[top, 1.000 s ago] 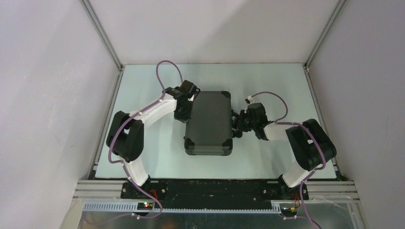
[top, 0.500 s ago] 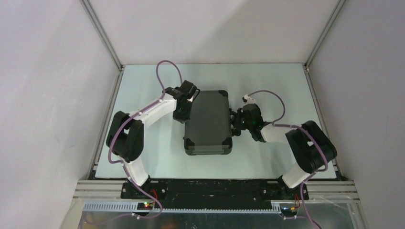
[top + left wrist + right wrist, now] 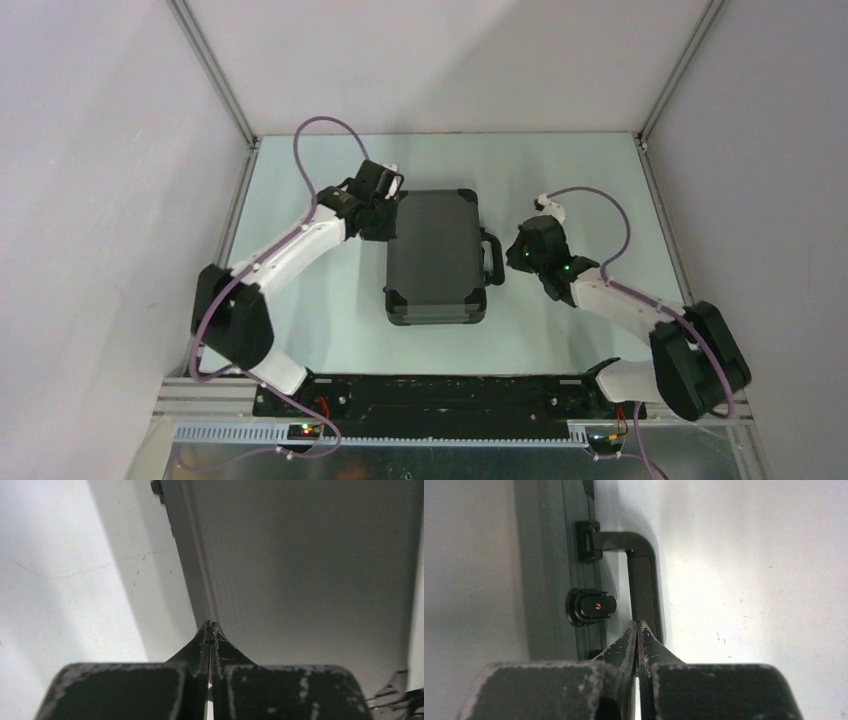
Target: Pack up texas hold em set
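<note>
The texas hold em set shows as a black hard case (image 3: 437, 255), lid down, lying flat mid-table with its handle (image 3: 493, 258) on the right side. My left gripper (image 3: 391, 218) is shut and empty at the case's far-left edge. In the left wrist view its tips (image 3: 210, 625) hover at the edge of the lid (image 3: 310, 580). My right gripper (image 3: 512, 260) is shut and empty just right of the handle. In the right wrist view its tips (image 3: 638, 624) sit over the handle (image 3: 644, 580), beside a round latch (image 3: 590, 606).
The pale green table (image 3: 560, 170) is boxed in by white walls with aluminium posts (image 3: 215, 75) at the back corners. A black base rail (image 3: 450, 395) runs along the near edge. Purple cables loop above both wrists.
Both arms drew back from the case. The left gripper moved toward the far-left corner, and the right gripper moved right, off the handle side. The case now lies square.
</note>
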You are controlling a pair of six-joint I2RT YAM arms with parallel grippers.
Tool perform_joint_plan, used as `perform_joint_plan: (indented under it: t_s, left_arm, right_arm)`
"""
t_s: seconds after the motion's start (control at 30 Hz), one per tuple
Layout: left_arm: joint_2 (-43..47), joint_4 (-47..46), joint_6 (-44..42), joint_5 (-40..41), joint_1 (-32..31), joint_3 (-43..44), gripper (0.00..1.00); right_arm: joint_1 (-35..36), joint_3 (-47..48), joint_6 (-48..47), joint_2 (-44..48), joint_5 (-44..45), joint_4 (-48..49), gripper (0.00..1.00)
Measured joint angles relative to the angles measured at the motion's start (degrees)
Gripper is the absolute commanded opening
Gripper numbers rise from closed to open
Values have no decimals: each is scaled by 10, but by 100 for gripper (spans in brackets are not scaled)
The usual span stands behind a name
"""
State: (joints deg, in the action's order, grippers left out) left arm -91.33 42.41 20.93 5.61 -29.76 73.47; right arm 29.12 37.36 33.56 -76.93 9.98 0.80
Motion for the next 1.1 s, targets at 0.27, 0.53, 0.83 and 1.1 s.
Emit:
perform_joint_plan:
  t_s: [0.27, 0.53, 0.83, 1.1]
  left_arm:
    - [132, -45, 12, 16, 2, -20, 21]
    - [313, -50, 48, 83, 2, -145, 79]
    - [602, -49, 121, 173, 2, -316, 90]
    - [747, -37, 156, 196, 2, -415, 95]
  right_arm:
    - [-15, -12, 7, 147, 41, -53, 39]
    - [-9, -72, 26, 287, 40, -131, 78]
    - [33, -135, 62, 480, 60, -232, 88]
    - [35, -157, 77, 609, 98, -281, 99]
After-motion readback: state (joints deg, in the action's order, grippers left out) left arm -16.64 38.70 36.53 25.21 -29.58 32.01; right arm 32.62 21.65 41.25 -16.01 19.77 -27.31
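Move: The closed poker case lies flat between the hands. From the left hand its middle is about 9 cm to the right, 2 cm ahead and 9 cm below, with the carry handle on its far side some 20 cm to the right. From the right hand the case's middle is about 14 cm to the left, 3 cm ahead and 4 cm below; the handle is only 3 cm left, 3 cm ahead and 5 cm below. Both empty hands leave the closed case at once: the left first rises about 9 cm off its left edge, then swings back and out to the left, some 12 cm each way, dipping a little at the end as its wrist tips up and turns counter-clockwise. The right climbs about 6 cm clear of the handle side, then draws back 11 cm while easing to the right, its wrist tilting up slightly; both grippers go from shut to nearly wide open on the way, touching nothing. ##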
